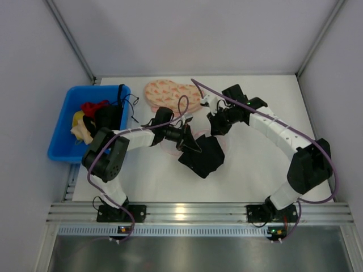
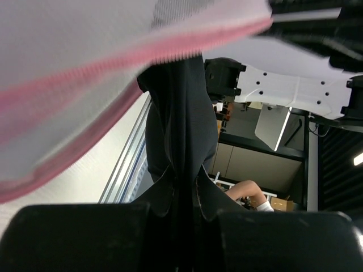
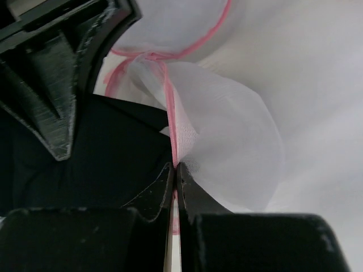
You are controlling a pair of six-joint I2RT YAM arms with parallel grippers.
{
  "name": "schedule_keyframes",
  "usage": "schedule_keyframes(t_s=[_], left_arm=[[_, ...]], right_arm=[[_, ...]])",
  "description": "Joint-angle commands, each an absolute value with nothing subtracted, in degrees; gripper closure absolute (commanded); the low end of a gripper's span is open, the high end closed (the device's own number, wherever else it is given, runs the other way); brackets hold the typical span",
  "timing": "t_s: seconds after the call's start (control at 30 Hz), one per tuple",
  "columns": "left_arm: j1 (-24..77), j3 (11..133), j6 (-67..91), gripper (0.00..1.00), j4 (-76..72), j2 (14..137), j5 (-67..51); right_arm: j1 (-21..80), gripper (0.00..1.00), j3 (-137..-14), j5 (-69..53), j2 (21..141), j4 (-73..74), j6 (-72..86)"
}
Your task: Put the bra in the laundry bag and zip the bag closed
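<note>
The black bra (image 1: 204, 157) is held up bunched over the middle of the table, one end in my left gripper (image 1: 189, 141). In the left wrist view that dark fabric (image 2: 184, 130) runs straight between the shut jaws of the left gripper (image 2: 184, 184). The laundry bag's pink zip rim (image 2: 85, 85) crosses just above it. My right gripper (image 3: 174, 169) is shut on the pink rim of the white mesh laundry bag (image 3: 227, 147), holding it up beside the bra (image 3: 108, 153). From above, the right gripper (image 1: 216, 126) sits just right of the left one.
A blue bin (image 1: 63, 113) with several clothes stands at the table's left edge. A peach-pink patterned heart-shaped piece (image 1: 169, 93) lies behind the grippers. White walls close the back and sides. An aluminium rail (image 1: 187, 212) runs along the near edge.
</note>
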State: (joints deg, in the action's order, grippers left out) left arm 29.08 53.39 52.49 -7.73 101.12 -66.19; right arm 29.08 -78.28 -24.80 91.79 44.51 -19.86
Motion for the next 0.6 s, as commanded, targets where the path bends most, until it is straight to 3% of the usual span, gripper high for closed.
schedule_keyframes(t_s=[0.0, 0.33, 0.57], left_arm=[[28.65, 55.37, 60.63, 1.0, -21.16, 102.65, -69.61], [21.89, 51.86, 67.06, 1.0, -30.41, 101.35, -66.89], [23.81, 49.49, 64.77, 1.0, -30.5, 97.12, -53.28]], right_arm=[[30.85, 1.0, -76.29, -28.21, 87.19, 41.4, -21.44], [31.38, 1.0, -72.86, -27.51, 85.69, 42.45, -23.29], [31.29, 1.0, -77.42, -33.92, 89.72, 43.85, -17.33]])
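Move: The black bra is pinched in the left fingers, bound for the laundry bag's pink rim, which the right fingers hold about 6 cm farther out and 5 cm right of the left hand, at near its height. The bag's mesh body hangs some 2 cm ahead, 8 cm right and 8 cm below the left hand; the patterned pouch lies about 24 cm ahead, 11 cm left and 12 below. From the right hand, the bra's middle is roughly 8 cm back, 3 cm left and 6 below. The bra, still pinched and hanging from the left fingers, is carried forward about 6 cm against the bag's open mouth, starting a touch to the right, then easing left by about 2 cm, while that wrist turns some 15 degrees counter-clockwise. Meanwhile the right hand keeps its pinch on the pink rim and draws it back about 3 cm towards the bra. ##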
